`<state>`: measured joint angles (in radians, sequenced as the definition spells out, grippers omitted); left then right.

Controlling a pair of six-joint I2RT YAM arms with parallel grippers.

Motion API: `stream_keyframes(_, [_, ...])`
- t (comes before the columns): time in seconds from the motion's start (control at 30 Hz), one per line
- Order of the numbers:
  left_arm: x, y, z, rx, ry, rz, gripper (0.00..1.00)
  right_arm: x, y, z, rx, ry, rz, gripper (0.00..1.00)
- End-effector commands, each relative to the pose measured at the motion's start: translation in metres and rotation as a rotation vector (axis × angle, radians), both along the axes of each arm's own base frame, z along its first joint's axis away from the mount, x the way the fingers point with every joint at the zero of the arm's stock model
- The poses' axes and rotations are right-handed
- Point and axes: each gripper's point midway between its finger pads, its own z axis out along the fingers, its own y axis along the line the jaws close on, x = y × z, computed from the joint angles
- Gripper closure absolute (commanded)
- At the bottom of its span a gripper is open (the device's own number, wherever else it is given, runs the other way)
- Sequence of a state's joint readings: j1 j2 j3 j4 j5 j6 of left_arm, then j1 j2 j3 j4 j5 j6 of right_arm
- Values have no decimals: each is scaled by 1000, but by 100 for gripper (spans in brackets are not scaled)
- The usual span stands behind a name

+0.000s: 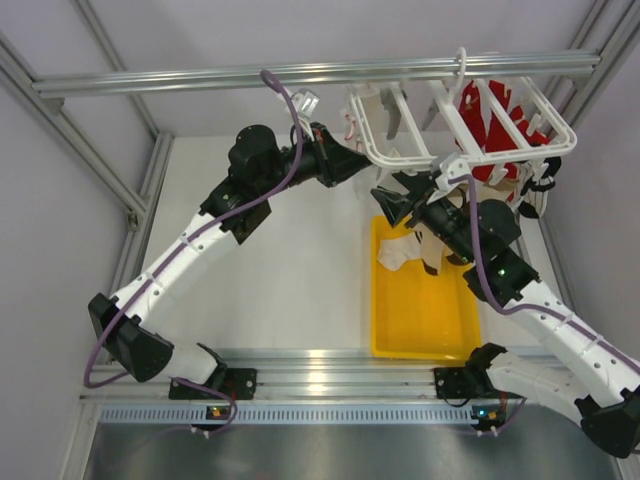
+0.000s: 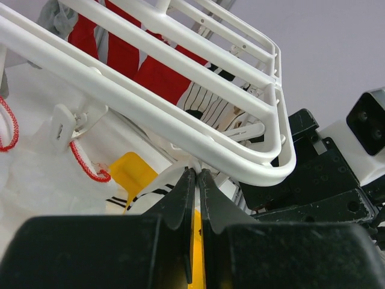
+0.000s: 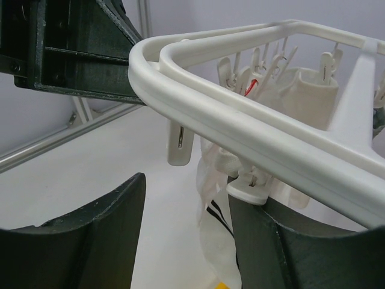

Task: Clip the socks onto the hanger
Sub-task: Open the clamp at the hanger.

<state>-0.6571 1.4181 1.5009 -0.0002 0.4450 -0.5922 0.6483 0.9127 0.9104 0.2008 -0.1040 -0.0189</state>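
The white hanger [image 1: 480, 152] hangs from the top rail at the back right. My left gripper [image 1: 362, 160] is at its near-left corner. In the left wrist view its jaws [image 2: 197, 171] are shut just under the hanger's rim [image 2: 180, 114], pinching the top edge of a cream sock [image 2: 147, 192] with dark stripes. My right gripper [image 3: 189, 189] stands open below the same rim [image 3: 240, 114]. The sock [image 3: 219, 223] dangles between its fingers. A white clip [image 3: 251, 186] sits just above the right finger, and the sock's bunched top is beside it.
A yellow tray [image 1: 425, 320] lies under the hanger with more socks [image 1: 398, 250] at its far end. A red garment [image 1: 490, 130] hangs on the hanger's far side. Another empty clip [image 3: 180, 147] dangles from the rim. The metal frame posts stand close on the right.
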Motion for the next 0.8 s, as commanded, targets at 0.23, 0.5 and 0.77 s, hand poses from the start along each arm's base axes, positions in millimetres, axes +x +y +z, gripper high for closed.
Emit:
stream_keyframes(0.23, [-15, 1, 7, -44, 2, -40, 100, -3, 6, 59, 114, -143, 21, 46])
stream_keyframes(0.5, [-20, -1, 7, -49, 17, -55, 100, 1, 6, 59, 98, -155, 3, 59])
stream_keyframes(0.77, [-21, -3, 3, -52, 39, -66, 100, -2, 6, 64, 112, -178, 8, 66])
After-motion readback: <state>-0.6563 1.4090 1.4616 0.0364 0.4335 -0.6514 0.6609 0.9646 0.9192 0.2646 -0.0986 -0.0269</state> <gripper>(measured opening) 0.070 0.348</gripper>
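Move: From the right gripper, the clamp hanging under the hanger's near-left corner is about 3 cm ahead, 2 cm left and 1 cm higher. The rim corner is roughly 3 cm ahead, 3 cm left and 4 cm above the right gripper; a second clamp is some 6 cm ahead, level sideways and at about its height. From the left gripper, closed at that corner, the first clamp is about 2 cm back, 2 cm right and 2 cm below. Ease the half-open right gripper about 1.5 cm left and forward, under the rim, until its fingertips flank the corner clamp, then narrow the fingers from a little over half open to about a third; don't turn the wrist. Keep the left gripper shut at the hanger's corner to steady it, letting it dip by under 1 cm. ##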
